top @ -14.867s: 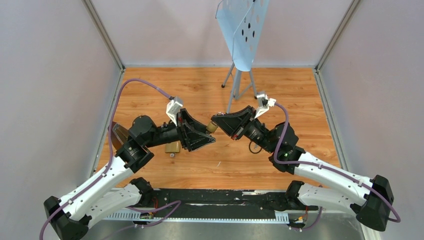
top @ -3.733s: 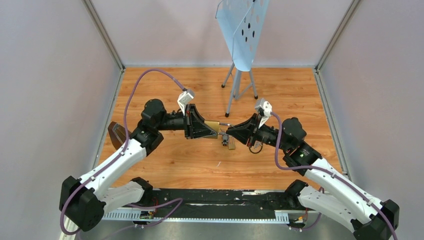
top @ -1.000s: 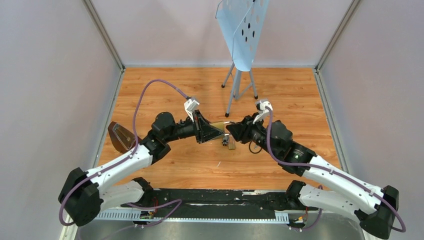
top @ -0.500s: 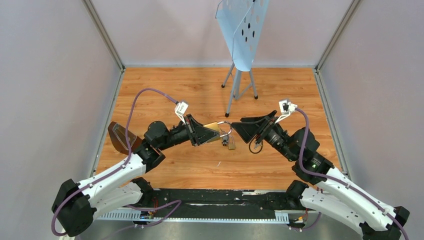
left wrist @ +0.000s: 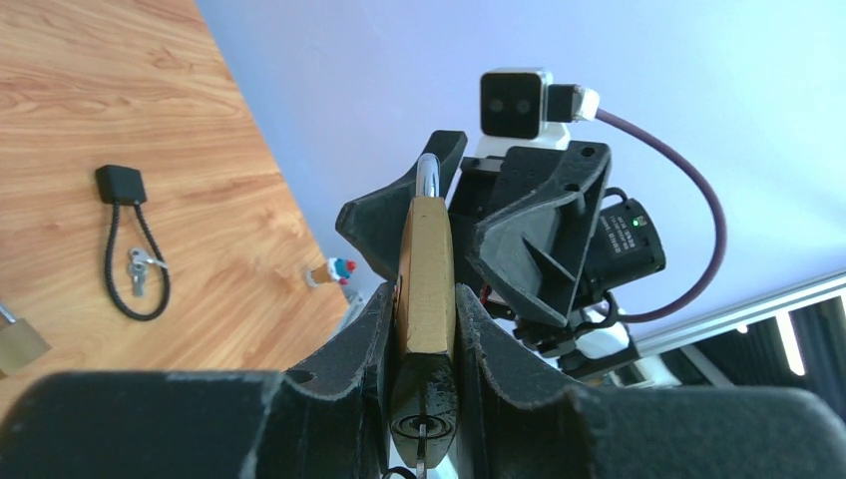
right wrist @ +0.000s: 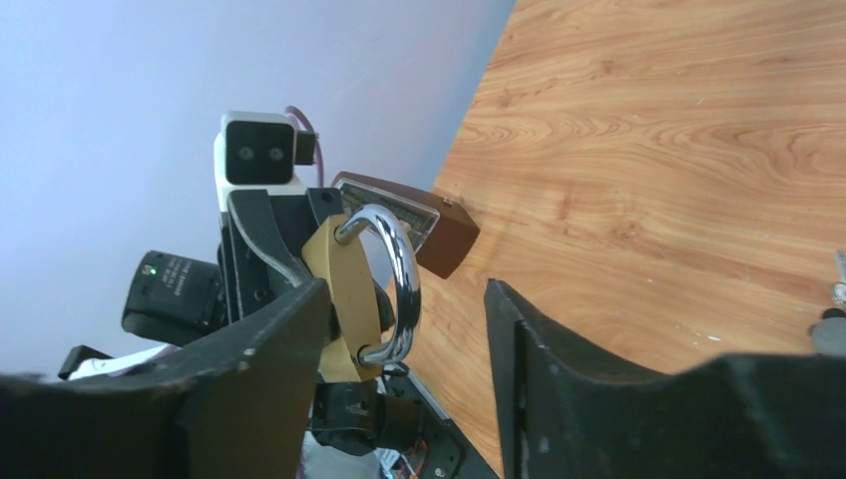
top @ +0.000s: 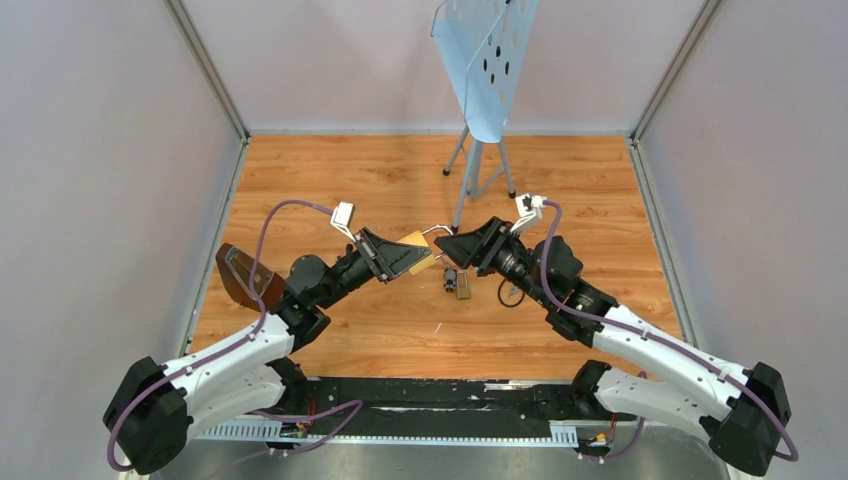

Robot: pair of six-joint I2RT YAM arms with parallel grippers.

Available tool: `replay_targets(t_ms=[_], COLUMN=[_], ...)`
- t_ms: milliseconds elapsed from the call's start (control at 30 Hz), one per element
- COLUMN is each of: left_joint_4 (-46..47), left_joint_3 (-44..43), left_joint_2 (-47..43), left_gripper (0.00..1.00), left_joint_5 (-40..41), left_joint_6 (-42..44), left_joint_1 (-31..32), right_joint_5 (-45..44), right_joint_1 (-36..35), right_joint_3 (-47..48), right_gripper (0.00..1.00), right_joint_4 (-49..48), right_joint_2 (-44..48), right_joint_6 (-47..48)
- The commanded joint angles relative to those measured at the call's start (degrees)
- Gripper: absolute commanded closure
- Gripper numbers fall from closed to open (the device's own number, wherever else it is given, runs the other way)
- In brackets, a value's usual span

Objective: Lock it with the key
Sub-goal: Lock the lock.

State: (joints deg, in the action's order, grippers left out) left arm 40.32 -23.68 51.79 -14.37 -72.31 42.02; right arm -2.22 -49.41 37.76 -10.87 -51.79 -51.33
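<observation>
My left gripper point(left wrist: 426, 294) is shut on the brass padlock point(left wrist: 427, 269), holding it off the table with the silver shackle point(right wrist: 399, 269) pointing at the right arm. The key point(left wrist: 421, 451) sticks in the keyhole at the padlock's near end; only its thin silver edge shows. In the top view the left gripper point(top: 410, 258) and right gripper point(top: 445, 243) meet above the table's middle. My right gripper point(right wrist: 407, 289) is open, one finger on each side of the shackle, its right finger apart from it.
A key bunch with a brass piece point(top: 456, 282) and a black cord loop point(top: 510, 293) lie on the wooden table point(top: 330, 170) below the grippers. A brown box point(top: 240, 275) sits at the left edge. A blue stand point(top: 485, 60) rises at the back.
The right gripper let go and opened, backed off to the right, then came back around the shackle. The left gripper moved slightly toward the back of the table.
</observation>
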Motion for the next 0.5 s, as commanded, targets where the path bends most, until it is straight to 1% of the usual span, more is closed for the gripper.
replay_targets(t_ms=[0,233,333,400,467], left_joint_4=[13.84,15.80,15.91,16.12,16.11], left_joint_3=[-0.99,-0.93,-0.51,-0.11,0.33], left_joint_2=[0.55,1.06,0.72,0.43,0.08], left_gripper=[1.00,1.00,1.00,0.96,0.83], left_joint_5=[1.62,0.85,0.40,0.12,0.03], left_joint_6=[-6.35,-6.70,-6.74,-6.72,-6.71], left_joint_1=[0.08,0.08,0.08,0.08,0.08], right_joint_5=[1.25,0.27,-1.21,-1.78,-1.77], right_joint_1=[0.06,0.10,0.10,0.08,0.08], right_joint_3=[3.87,3.26,2.85,3.05,3.19], right_gripper=[0.47,0.67,0.79,0.85,0.95], right_joint_4=[-6.98,-10.08,-11.13,-11.23,-12.02], right_joint_2=[-2.31,-3.85,-3.86,-4.09,-4.48], right_joint_6=[-3.85,-7.63,-8.29,-8.33,-7.76])
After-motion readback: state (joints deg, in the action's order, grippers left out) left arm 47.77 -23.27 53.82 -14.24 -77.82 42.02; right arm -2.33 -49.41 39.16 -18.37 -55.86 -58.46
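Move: The padlock's chrome shackle stands between the right hand's parted fingers, nearer one of them, some 2 cm ahead of that hand and 2 cm to its left, 1 cm above. The held brass lock body lies about 6 cm to its left and 1 cm back. From the left hand, which grips the body, the shackle is about 3 cm ahead, 5 cm right and 1 cm up. On the table, some 26 cm below the right hand, lie the combination lock, 4 cm ahead and 1 cm right, and the small brass padlock, 3 cm ahead and 4 cm right. Close the right gripper on the big padlock's shackle from well open to nearly shut, while easing it up about 2.5 cm, with some 1.5 cm to the left, and tipping its fingertips up nearly 10 degrees. Keep the left fingers clamped on the brass body and raise it about 2 cm alongside, tilting that hand's tips up slightly too. ##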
